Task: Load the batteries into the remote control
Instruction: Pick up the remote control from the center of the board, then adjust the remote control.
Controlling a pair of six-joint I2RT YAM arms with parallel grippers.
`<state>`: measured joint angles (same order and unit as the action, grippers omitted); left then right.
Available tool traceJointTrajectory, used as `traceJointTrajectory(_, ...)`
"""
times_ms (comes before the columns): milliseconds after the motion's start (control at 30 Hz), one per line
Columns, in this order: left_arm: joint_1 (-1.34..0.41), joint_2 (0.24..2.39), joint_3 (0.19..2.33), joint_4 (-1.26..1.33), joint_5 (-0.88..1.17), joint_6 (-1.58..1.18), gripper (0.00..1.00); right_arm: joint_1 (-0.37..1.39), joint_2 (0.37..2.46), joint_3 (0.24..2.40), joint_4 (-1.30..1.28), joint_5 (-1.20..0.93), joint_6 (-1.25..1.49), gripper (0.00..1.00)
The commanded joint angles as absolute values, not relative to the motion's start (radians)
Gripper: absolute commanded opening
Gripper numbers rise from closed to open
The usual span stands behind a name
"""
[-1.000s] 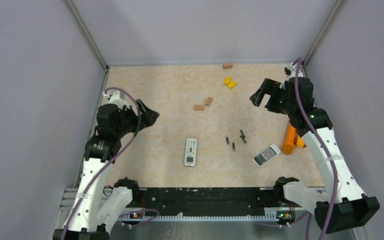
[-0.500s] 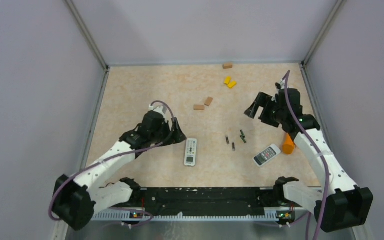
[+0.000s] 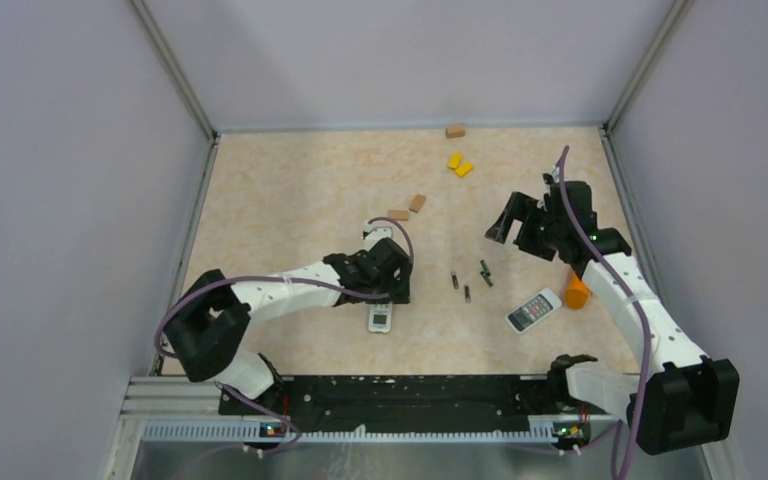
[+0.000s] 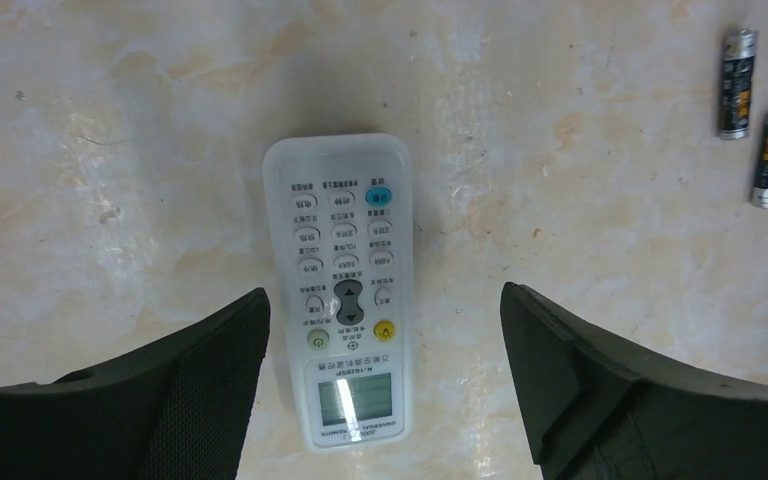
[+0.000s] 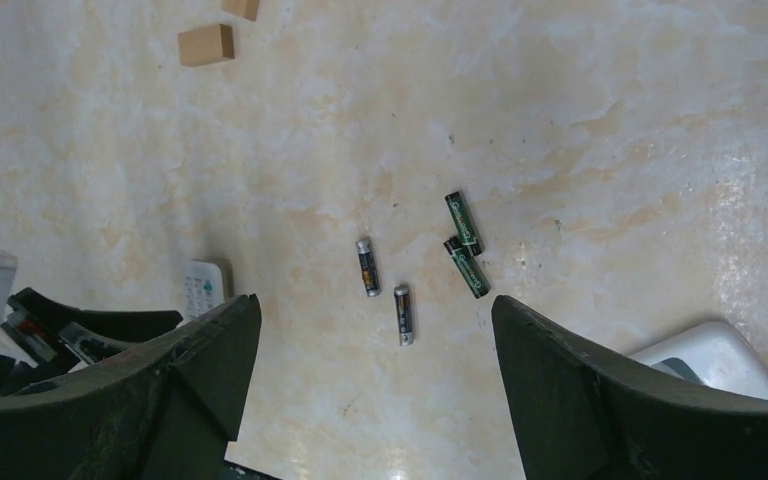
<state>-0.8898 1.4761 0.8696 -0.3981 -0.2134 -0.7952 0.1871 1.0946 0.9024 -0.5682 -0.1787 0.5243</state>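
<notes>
A white remote control (image 4: 345, 290) lies face up, buttons and small screen showing. My left gripper (image 4: 384, 293) hangs open just above its buttons, one finger on each side without touching; from above, the gripper (image 3: 388, 290) covers most of that remote (image 3: 381, 320). Several batteries (image 5: 403, 314) lie loose on the table (image 3: 290, 190) between the arms, two black ones (image 3: 467, 293) and two greenish ones (image 3: 485, 273); two also appear in the left wrist view (image 4: 736, 68). My right gripper (image 3: 516, 215) is open in the air beyond them, nothing between its fingers (image 5: 375, 300).
A second white remote (image 3: 533, 310) lies at the right, next to an orange object (image 3: 577, 291). Brown blocks (image 3: 407, 209) sit mid-table, another (image 3: 455, 130) at the far edge, and yellow blocks (image 3: 459, 164) near it. Grey walls close in three sides.
My left arm has swung from the left wall across the table to hover over the remote. My right arm has come slightly left and nearer, toward the batteries.
</notes>
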Motion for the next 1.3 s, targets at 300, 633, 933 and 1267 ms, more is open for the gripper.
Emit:
traceJointTrajectory(300,-0.959,1.604,0.927,-0.467,-0.355,-0.887,0.77,0.180,1.063,0.881,-0.527,-0.218,0.523,0.87)
traceJointTrajectory(633,-0.960,1.591,0.905,-0.458,-0.367,-0.858,0.35,0.181,1.048,0.818,-0.485,-0.239,0.562,0.86)
traceJointTrajectory(933,-0.849,1.476,0.959,-0.259,-0.024,-0.506,0.31,0.189,1.067,0.738,-0.246,-0.491,0.622,0.88)
traceJointTrajectory(1267,-0.793,1.501,1.069,-0.172,0.333,-0.252,0.34,0.315,1.269,0.697,0.137,-0.674,0.853,0.88)
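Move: Just under the left hand's open fingers lies the remote control, its middle straight below by about 3 cm. Near that, from the left hand and about 4 cm lower, come the near dark battery, some 19 cm right and 6 ahead, the far dark battery, 22 right and 3 ahead, and the green batteries, 27 right and 8 ahead. From the right hand the remote lies some 33 cm left, 7 back and 14 below. Sinking about 3 cm over the remote, the left hand closes its fingers on the two long sides, pauses, then lifts it some 9 cm while carrying it right and a little forward and turning clockwise about 30 degrees. Late on, the right hand, fingers still open, swings about 9 cm left towards the remote, dipping slightly and rolling its left side up some 25 degrees. ##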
